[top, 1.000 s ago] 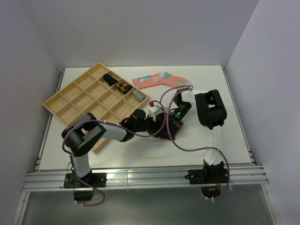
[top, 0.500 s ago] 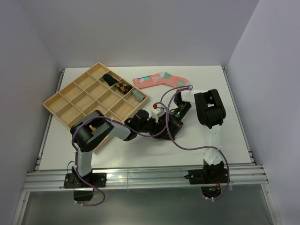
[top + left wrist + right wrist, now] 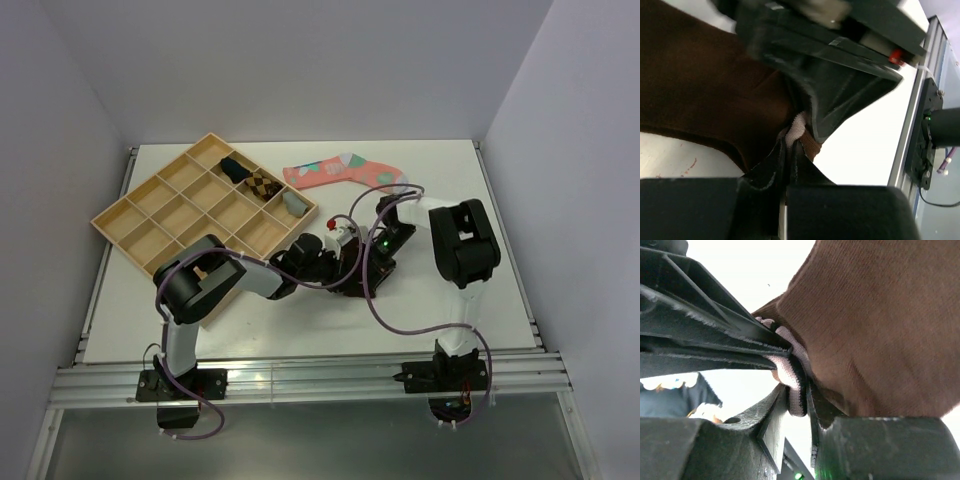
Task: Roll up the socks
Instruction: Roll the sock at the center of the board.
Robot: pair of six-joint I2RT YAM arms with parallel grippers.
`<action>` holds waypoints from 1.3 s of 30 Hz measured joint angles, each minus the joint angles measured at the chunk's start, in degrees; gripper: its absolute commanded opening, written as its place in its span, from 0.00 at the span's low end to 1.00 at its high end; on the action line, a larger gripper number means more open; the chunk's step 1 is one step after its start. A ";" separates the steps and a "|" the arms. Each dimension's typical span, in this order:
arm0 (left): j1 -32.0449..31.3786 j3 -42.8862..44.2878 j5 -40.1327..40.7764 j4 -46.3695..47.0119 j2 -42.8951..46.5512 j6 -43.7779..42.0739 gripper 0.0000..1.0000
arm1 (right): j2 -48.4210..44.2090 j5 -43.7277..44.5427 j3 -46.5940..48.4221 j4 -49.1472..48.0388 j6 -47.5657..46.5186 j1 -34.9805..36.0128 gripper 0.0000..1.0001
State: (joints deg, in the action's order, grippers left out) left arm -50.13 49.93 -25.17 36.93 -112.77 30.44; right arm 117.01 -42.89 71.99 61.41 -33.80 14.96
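Note:
The dark brown sock (image 3: 700, 85) lies on the white table under both grippers. Its white-striped cuff (image 3: 790, 372) is bunched up between them. My left gripper (image 3: 791, 142) is shut on the cuff edge, pinching a fold of pale and brown fabric. My right gripper (image 3: 797, 388) faces it from the other side; its jaws stand slightly apart with the striped cuff loose between them. In the top view the two grippers meet at mid-table, left gripper (image 3: 333, 262) and right gripper (image 3: 364, 266), and hide most of the sock. A small grey sock (image 3: 292, 203) sits in a tray compartment.
A wooden compartment tray (image 3: 165, 205) lies at the back left, holding a dark roll (image 3: 235, 169) and a checkered roll (image 3: 262, 185). A pink patterned sock (image 3: 345, 170) lies flat behind the grippers. Purple cables (image 3: 380, 310) loop over the table near the right arm.
My left gripper has closed on the cuff. The right gripper's jaws have parted from a tight grip. The left arm's elbow has swung inward toward the middle.

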 measured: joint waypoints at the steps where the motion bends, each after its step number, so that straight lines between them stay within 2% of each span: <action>1: -0.07 0.11 0.39 -0.33 0.00 0.39 0.00 | -1.33 0.46 -1.05 -1.66 0.94 0.00 0.29; 7: -0.76 1.31 3.04 -3.76 0.48 2.19 0.00 | -11.91 3.41 -9.16 -13.81 5.44 0.00 0.43; 15: -1.57 1.70 5.35 -7.37 1.62 4.79 0.00 | -19.21 5.42 -13.55 -24.81 6.29 -0.50 0.45; 20: -1.84 2.86 5.70 -10.80 1.95 6.56 0.00 | -23.58 5.60 -17.00 -26.99 5.62 -3.67 0.45; 27: -2.62 7.23 7.82 -20.87 2.49 7.87 0.00 | -33.29 7.43 -23.04 -30.60 1.95 -9.64 0.45; 34: -3.26 10.91 6.78 -29.49 2.58 7.93 0.00 | -47.71 8.17 -32.17 -34.45 -3.76 -9.70 0.50; 39: -3.26 16.57 2.80 -37.13 -0.15 7.74 0.00 | -52.46 5.53 -35.12 -34.42 -9.81 -9.01 0.51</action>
State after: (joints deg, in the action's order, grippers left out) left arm -53.39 66.50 -22.37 -0.21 -112.92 38.17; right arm 64.55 -37.36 36.86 26.98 -43.62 5.96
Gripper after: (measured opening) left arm 0.047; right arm 0.508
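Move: The brown sock's rolled cuff is already pinched in the left fingers, and its end sits between the right fingers, barely loosened. The sock's middle lies about 5 cm ahead and 4 cm right of the left hand, and roughly 4 cm ahead and 2 cm left of the right hand, a centimetre lower. From the left hand, the grey sock in the tray is some 22 cm ahead and 13 cm left; the pink sock, 30 cm straight ahead. The right fingers open wider and come free of the rolled cuff, the hand slipping forward about 5 cm, then swinging right and rising some 6 cm clear of the sock before drawing back a little, its fingers turning from pointing back to pointing forward. The left hand keeps its pinch on the cuff, tips its fingers down while rolling, and late on drags it back about 2.5 cm. ##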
